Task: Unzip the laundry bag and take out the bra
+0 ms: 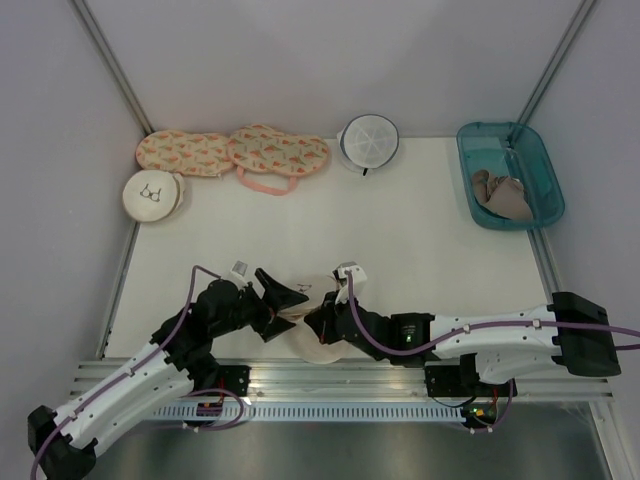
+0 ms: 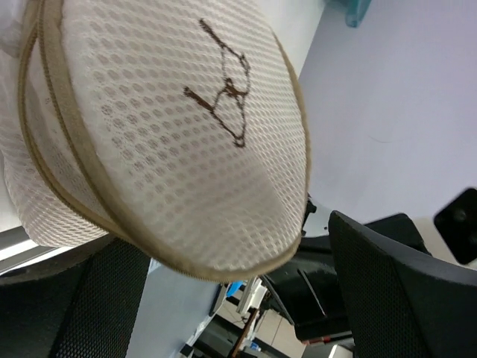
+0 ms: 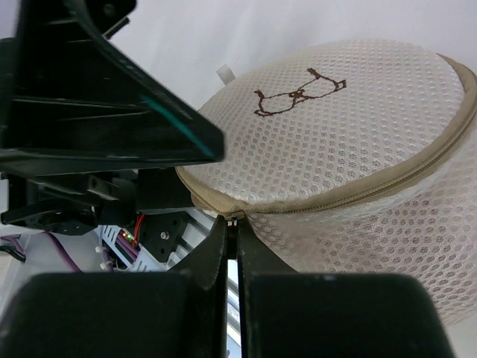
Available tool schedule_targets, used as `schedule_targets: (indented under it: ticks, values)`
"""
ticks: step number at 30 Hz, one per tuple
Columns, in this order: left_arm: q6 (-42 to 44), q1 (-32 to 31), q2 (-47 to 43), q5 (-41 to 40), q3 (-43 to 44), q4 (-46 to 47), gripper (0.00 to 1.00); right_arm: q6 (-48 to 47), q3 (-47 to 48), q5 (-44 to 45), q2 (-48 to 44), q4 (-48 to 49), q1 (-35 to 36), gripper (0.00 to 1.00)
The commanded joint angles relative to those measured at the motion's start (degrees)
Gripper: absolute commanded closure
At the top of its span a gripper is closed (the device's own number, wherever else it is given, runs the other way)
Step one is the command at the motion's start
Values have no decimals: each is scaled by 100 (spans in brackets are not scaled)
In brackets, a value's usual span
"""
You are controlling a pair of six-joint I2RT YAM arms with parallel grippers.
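Note:
The laundry bag, a round cream mesh bag with a tan zipper rim and a small dark bra drawing, is held up at the table's near edge between my two grippers. It fills the left wrist view and the right wrist view. My right gripper is shut on the zipper pull at the bag's rim; from above it is at the bag's right side, about midway down. My left gripper stands wide open, its fingers on either side of the bag's lower rim without pinching it. The bra is hidden.
At the back left lie a second cream round bag and two peach patterned pouches. A white mesh round bag sits at the back centre. A teal bin at the back right holds a tan bra.

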Motion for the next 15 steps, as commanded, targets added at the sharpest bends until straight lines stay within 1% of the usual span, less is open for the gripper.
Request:
schedule_targets:
  ticks: [1,3,6,7,9,10,12,13,15]
  values:
    - [-269,-138,343,-68,0,792,1,-14,-8,263,-132,428,146,100]
    - [-243,-217,370,-147,17,810,1,-32,-52,272,-167,481,172,99]
    - [-269,-217,204,-279,-105,827,9,-102,-70,246,-238,499,234,100]
    - [-287,-217,73,-349,-140,836,16,-137,-61,229,-273,490,234,99]
    - [-278,-217,-51,-454,-202,871,28,-207,-26,193,-299,420,251,99]
    - [-260,-217,-130,-542,-211,889,46,-234,-8,167,-317,376,269,100]
    - [-182,-217,-157,-621,-168,898,58,-313,62,106,-326,183,278,99]
    - [-155,-217,-149,-648,-150,907,69,-330,88,105,-343,95,286,100]
    - [-67,-217,-52,-692,-80,889,77,-366,141,70,-361,-89,295,100]
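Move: The laundry bag hangs from the right fingers, shut on its zipper. Its near zipper edge is just beyond the open left fingertips, about 1 cm ahead and 2 cm right, roughly level. The bag's middle lies some 5 cm right and 1 cm ahead of the left hand, 2 cm lower. From the right hand, that zipper edge is about 4 cm to the left and 4 cm ahead, roughly level. Left fingers close and pinch the zipper edge, dipping then rising about 1 cm; right keeps hold, easing back and up. ##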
